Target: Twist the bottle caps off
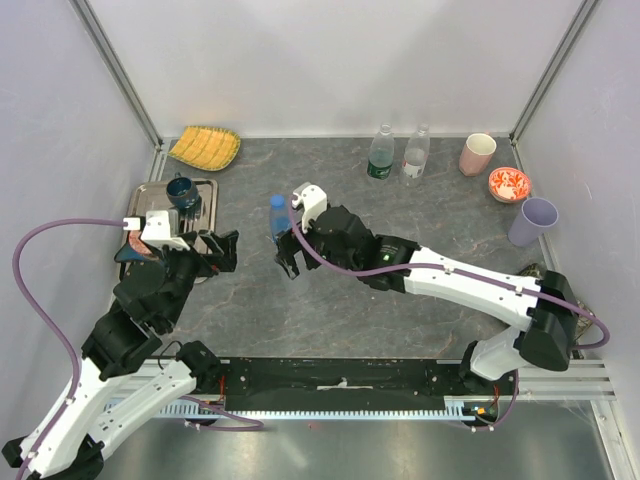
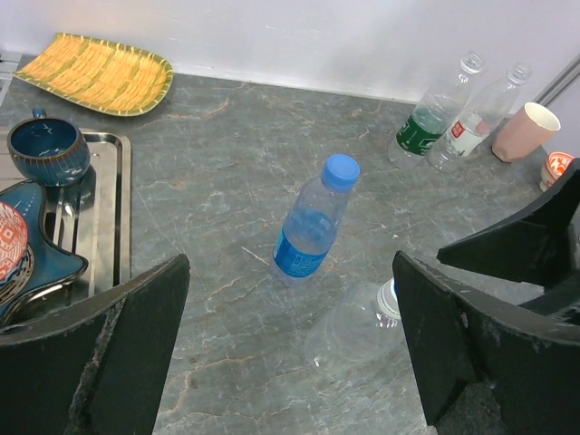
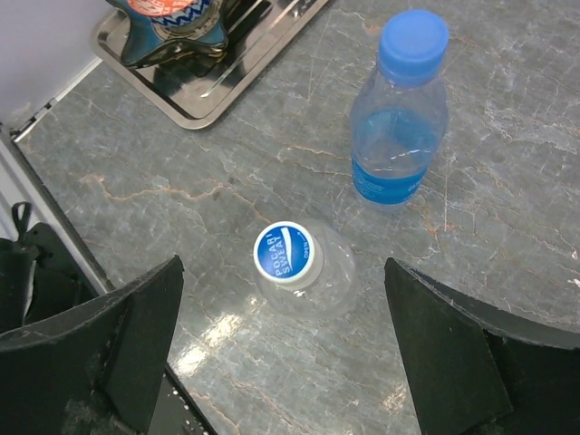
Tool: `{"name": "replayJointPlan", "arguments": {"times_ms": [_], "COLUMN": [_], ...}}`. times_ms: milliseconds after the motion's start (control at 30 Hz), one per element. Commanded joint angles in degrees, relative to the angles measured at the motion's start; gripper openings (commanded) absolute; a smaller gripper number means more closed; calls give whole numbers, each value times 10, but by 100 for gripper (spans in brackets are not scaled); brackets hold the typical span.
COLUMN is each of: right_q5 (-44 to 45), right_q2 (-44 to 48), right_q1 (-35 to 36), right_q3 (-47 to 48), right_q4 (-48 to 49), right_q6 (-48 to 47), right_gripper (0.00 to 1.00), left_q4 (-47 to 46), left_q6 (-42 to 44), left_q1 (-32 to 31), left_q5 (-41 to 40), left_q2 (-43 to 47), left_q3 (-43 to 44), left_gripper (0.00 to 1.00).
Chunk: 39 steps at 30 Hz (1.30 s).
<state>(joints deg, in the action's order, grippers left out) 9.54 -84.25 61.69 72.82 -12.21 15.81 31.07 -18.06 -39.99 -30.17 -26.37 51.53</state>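
A blue-tinted bottle (image 1: 279, 217) with a blue cap (image 3: 413, 37) stands upright mid-table. Close beside it stands a clear bottle (image 3: 308, 272) with a white-and-blue cap (image 3: 284, 252). My right gripper (image 3: 284, 308) hovers open directly over that cap, fingers wide on either side and touching nothing. In the top view the right gripper (image 1: 291, 255) hides this clear bottle. My left gripper (image 2: 288, 335) is open and empty, to the left of both bottles (image 2: 313, 227). Two more bottles, one with a green label (image 1: 380, 153) and one clear (image 1: 416, 153), stand at the back wall.
A metal tray (image 1: 148, 197) at the left holds a dark blue cup (image 1: 181, 190) and dishes. A yellow plate (image 1: 205, 147) lies at the back left. A pink cup (image 1: 477, 153), a red patterned bowl (image 1: 509, 184) and a purple cup (image 1: 535, 220) stand at the right.
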Motion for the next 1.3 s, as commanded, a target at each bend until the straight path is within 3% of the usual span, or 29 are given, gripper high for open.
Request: {"name": "replayJointPlan", "arguments": {"times_ms": [0, 267, 367, 700, 900, 967, 1033, 1167, 1267], "right_q5": [42, 63, 56, 52, 93, 115, 120, 73, -11], "right_q2": [-25, -65, -76, -70, 23, 48, 76, 131, 177], "right_q1": [5, 6, 6, 6, 5, 4, -5, -41, -85], "right_q3": [-4, 1, 5, -11, -4, 17, 43, 51, 41], "right_q4": [38, 62, 66, 68, 4, -28, -81, -131, -139], "right_q6": [0, 5, 8, 16, 8, 5, 13, 41, 69], "right_gripper": [98, 93, 85, 38, 24, 17, 0, 0, 0], "left_q4": [4, 7, 7, 7, -28, -68, -97, -177, -202], "left_q6": [-29, -32, -32, -28, 6, 26, 51, 66, 54], "left_q1": [0, 0, 0, 0, 0, 0, 0, 0, 3], "left_q5": [-13, -4, -3, 3, 16, 45, 96, 223, 333], "left_q2": [5, 9, 11, 11, 4, -6, -13, -76, -127], "left_q3": [1, -6, -10, -14, -11, -8, -2, 29, 73], "left_gripper": [100, 99, 100, 99, 100, 100, 100, 100, 100]}}
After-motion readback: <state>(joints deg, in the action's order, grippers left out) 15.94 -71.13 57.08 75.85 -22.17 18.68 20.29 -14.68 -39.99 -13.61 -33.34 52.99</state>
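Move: The capped clear bottle stands below the right hand, about 2 cm ahead, 2 cm to its left, its middle some 13 cm down. The blue bottle is about 12 cm farther out than that one and 3 cm to its left; the tray's middle is roughly 16 cm ahead of the right hand and 28 cm left. From the left hand, the clear bottle lies about 6 cm ahead, 14 cm right and 20 cm down. Right hand sinks about 5 cm, pinches the white cap, lifts some 13 cm rightwards; open left hand follows. ##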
